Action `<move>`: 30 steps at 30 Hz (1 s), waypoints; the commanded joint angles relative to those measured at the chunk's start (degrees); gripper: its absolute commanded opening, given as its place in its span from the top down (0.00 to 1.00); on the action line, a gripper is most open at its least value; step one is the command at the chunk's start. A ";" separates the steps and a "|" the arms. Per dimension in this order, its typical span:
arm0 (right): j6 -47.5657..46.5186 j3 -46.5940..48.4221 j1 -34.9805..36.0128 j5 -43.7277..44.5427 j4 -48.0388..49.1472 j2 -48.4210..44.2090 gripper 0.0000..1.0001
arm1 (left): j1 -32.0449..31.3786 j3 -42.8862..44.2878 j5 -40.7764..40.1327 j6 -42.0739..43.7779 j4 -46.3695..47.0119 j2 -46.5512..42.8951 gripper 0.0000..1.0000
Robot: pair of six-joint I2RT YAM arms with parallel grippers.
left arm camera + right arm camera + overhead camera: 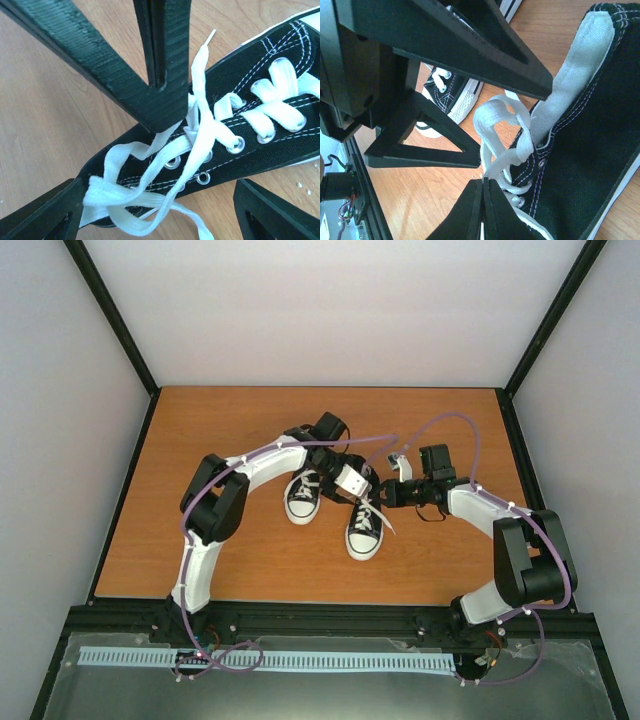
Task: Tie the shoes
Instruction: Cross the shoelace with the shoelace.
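Observation:
Two black shoes with white toe caps lie side by side on the wooden table, the left shoe and the right shoe. Both grippers meet over the right shoe. My left gripper is open, its fingers straddling the shoe's top eyelets, where a loose white lace loop lies against the left finger. My right gripper is shut on a strand of the white lace just beside the shoe's tongue. In the top view the left gripper and right gripper nearly touch.
The left shoe lies to the left of the left gripper's fingers. The table is ringed by white walls and black posts. A black rail runs along the near edge. Purple cables arc above both arms.

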 commanded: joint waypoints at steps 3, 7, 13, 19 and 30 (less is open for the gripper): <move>-0.82 -0.11 0.27 -1.41 0.28 -0.73 0.97 | -0.93 -0.52 1.60 -3.43 6.61 0.78 0.20; -0.97 -0.28 0.19 -1.27 0.21 -0.95 0.97 | -1.10 0.37 3.82 -4.23 3.62 0.93 0.29; -1.28 -0.65 0.26 -1.87 0.19 -1.61 0.97 | -1.07 0.89 5.21 -8.14 1.83 0.72 0.41; -1.68 -0.61 0.25 -2.18 -0.15 -2.12 0.97 | -1.37 0.92 5.53 -11.23 3.39 0.67 0.58; -1.82 -0.74 0.27 -2.45 -0.07 -2.23 0.97 | -1.64 1.24 5.92 -16.12 4.62 0.70 0.77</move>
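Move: The white lace for the left hand to take hangs at the right fingertips, roughly 2 cm to the left hand's right, 1 cm back and about level with it. The right shoe's middle is some 4 cm back and 5 cm below; the left shoe's is about 13 cm to the left, 3 cm ahead and 5 cm below. From the right hand, that lace is about 2 cm to its left, otherwise level. The left fingers close on the lace beside the right fingertips and pinch it, going from wide open to mostly shut as the left hand eases about 2 cm right and back towards the right gripper, its wrist turning some 10 degrees. The right hand keeps its shut grip on the lace, practically in place above the right shoe. ##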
